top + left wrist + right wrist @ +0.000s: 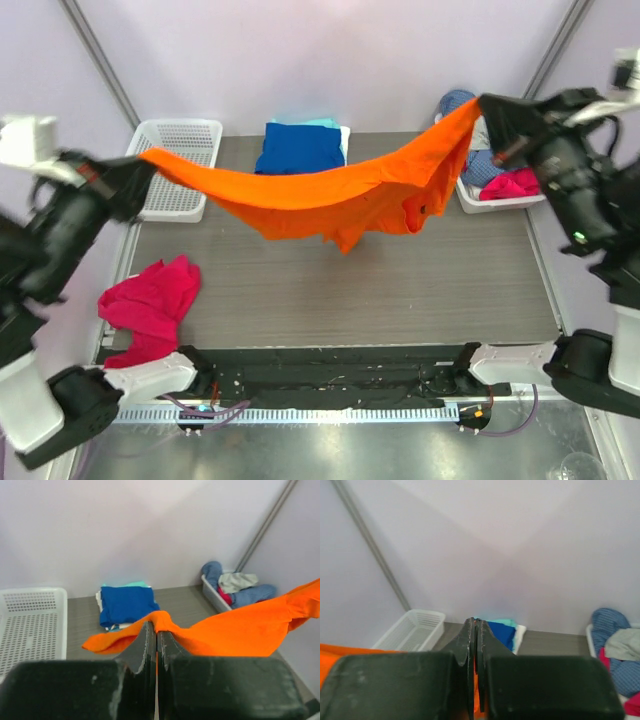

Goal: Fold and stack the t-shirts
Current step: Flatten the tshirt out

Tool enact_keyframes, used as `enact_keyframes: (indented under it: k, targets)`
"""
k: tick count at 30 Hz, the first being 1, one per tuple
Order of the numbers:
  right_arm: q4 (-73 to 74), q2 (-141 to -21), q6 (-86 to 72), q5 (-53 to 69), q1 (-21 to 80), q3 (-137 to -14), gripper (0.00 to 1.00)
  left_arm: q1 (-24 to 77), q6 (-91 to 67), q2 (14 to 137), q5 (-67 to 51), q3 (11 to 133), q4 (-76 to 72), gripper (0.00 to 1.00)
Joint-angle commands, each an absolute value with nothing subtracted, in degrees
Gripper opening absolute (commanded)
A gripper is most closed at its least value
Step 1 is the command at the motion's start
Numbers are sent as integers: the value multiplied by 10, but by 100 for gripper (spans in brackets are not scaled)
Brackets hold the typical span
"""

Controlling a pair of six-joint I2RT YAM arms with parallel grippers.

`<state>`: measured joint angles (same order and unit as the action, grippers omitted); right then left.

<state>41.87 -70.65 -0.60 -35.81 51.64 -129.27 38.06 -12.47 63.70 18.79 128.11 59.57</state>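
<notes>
A bright orange t-shirt [330,195] hangs stretched in the air between my two grippers, sagging in the middle above the table. My left gripper [140,165] is shut on its left end, and in the left wrist view the cloth [240,630] bunches over the closed fingertips of that gripper [156,630]. My right gripper [485,105] is shut on the right end, high at the back right. In the right wrist view only a sliver of orange shows between the jaws of that gripper [476,625]. A folded royal blue t-shirt [298,148] tops a teal and white stack at the back centre.
An empty white basket [180,165] stands at the back left. A white tray [495,200] at the back right holds crumpled blue, grey and pink clothes. A crimson shirt [150,300] lies crumpled on the table's near left.
</notes>
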Motion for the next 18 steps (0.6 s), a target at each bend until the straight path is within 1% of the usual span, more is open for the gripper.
enact_keyframes:
  k: [1, 7, 11, 14, 16, 17, 18]
  targets:
    - [421, -652, -68, -226, 519, -1284, 1, 377, -178, 554, 129, 1253, 592, 0]
    - [454, -629, -80, -160, 517, -1322, 1, 367, -214, 508, 77, 1269, 599, 0]
    - [438, -628, -69, -165, 518, -1329, 1, 358, -221, 509, 65, 1267, 583, 0]
    - [403, -626, -49, -208, 518, -1304, 1, 358, -198, 512, 85, 1231, 545, 0]
    - [377, -628, -27, -242, 519, -1262, 1, 359, -174, 516, 126, 1168, 505, 0]
    - [365, -629, -11, -294, 519, -1241, 1, 359, -150, 519, 135, 1145, 488, 0]
    - [339, -632, -3, -314, 519, -1194, 1, 359, -140, 524, 145, 1120, 447, 0]
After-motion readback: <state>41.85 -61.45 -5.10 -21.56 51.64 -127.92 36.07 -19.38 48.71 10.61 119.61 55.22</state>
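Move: The orange t-shirt is stretched between both hands; its sagging middle is some 25 cm right of the left hand, roughly 5 cm ahead and 10 cm below. From the right hand it lies about 24 cm left, 5 cm ahead and 15 cm below. Far below on the table, the blue stack is about 38 cm ahead and 17 cm right of the left hand; the clothes basket is some 32 cm ahead and 23 cm right of the right hand. Both shut grippers keep their pinch on the t-shirt's two upper corners and swing it fast back towards the bases, the left about 11 cm and the right about 9, rising a little and spreading apart. The fingertips tip up slightly and turn inward, the right more. Then both reverse forward and down, the left by some 3 cm. ##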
